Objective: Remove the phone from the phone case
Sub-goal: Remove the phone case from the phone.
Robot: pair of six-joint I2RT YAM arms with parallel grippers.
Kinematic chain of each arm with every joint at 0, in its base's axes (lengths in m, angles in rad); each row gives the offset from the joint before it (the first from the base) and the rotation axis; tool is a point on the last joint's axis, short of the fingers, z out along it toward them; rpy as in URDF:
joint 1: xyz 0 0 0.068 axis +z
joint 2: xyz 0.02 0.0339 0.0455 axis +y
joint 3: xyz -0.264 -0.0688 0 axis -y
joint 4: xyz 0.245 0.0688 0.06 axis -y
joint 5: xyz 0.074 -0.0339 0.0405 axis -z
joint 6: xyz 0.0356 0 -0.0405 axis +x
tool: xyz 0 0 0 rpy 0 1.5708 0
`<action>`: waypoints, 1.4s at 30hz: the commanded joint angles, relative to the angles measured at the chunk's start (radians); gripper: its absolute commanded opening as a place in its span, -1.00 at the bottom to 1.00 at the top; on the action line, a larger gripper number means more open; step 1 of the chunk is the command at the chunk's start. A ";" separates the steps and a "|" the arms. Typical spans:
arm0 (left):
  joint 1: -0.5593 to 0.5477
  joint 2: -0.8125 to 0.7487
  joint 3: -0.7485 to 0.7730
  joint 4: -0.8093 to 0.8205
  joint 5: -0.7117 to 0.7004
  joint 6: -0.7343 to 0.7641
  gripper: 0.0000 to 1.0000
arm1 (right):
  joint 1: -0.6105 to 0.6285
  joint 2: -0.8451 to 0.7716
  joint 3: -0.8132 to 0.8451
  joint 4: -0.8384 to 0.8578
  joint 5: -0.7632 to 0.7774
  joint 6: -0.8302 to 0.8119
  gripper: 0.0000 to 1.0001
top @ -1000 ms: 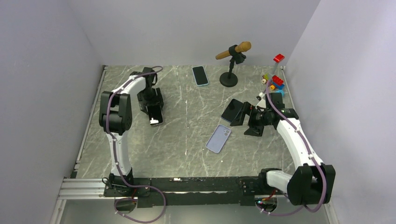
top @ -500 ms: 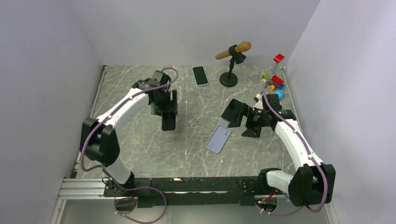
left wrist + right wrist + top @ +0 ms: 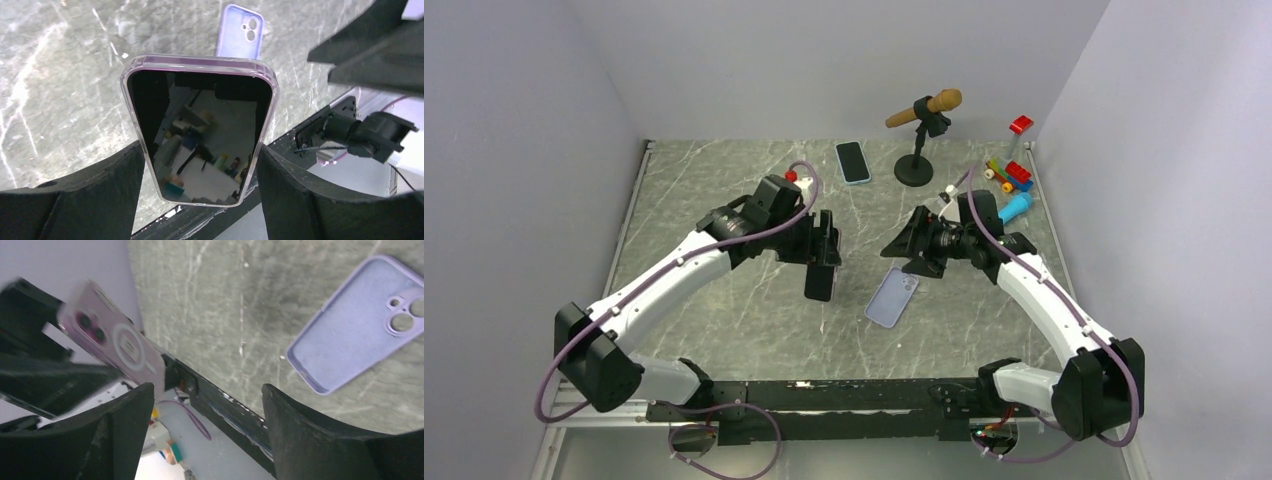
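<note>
My left gripper (image 3: 821,262) is shut on the phone (image 3: 200,127), a dark-screened handset in a clear pink-tinted phone case. It grips the long edges near the lower end and holds the phone above the table's middle. The right wrist view shows the phone's pink back (image 3: 112,337) with its cameras and ring, up in the air at the left. My right gripper (image 3: 902,247) stands open just right of the phone, not touching it, with nothing between its fingers (image 3: 125,435). Its fingers (image 3: 370,45) show at the upper right of the left wrist view.
An empty lavender case (image 3: 892,297) lies flat on the table below my right gripper. A second phone in a blue case (image 3: 853,162) lies at the back. A microphone on a stand (image 3: 915,170) and toy bricks (image 3: 1014,175) sit at the back right.
My left arm has swung right to the table's middle, carrying the cased phone. My right gripper has moved left, away from the toys, and now faces the phone.
</note>
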 commanded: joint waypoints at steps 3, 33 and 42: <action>-0.076 -0.083 -0.008 0.076 0.007 0.028 -1.00 | 0.034 0.036 0.164 0.116 -0.015 0.093 0.37; 0.032 0.000 0.254 -0.112 -0.056 -0.531 -1.00 | 0.379 0.064 0.191 0.277 0.141 -0.016 0.34; 0.057 -0.065 0.142 -0.017 -0.012 -0.537 -0.63 | 0.397 0.174 0.247 0.292 0.055 -0.015 -0.91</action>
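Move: The cased phone is still gripped by its sides in the left hand, its middle about 2 cm back from that hand point and 1 cm lower. From the right hand it lies some 16 cm left, 1 cm back and 2 cm higher. Some 15 cm below the right hand are the empty purple case, about 2 cm back with no offset sideways, and the bare black phone, roughly 13 cm ahead and 7 cm right. Leftward some 12 cm and up about 6, the right hand comes in to the cased phone, its wrist tilting up and turning counter-clockwise, and closes its open fingers around the phone's right-hand long edge. The left hand keeps its grip, drawing back slightly before it comes forward again, lifts the phone about 6 cm and turns it some 30 degrees, mainly counter-clockwise. ##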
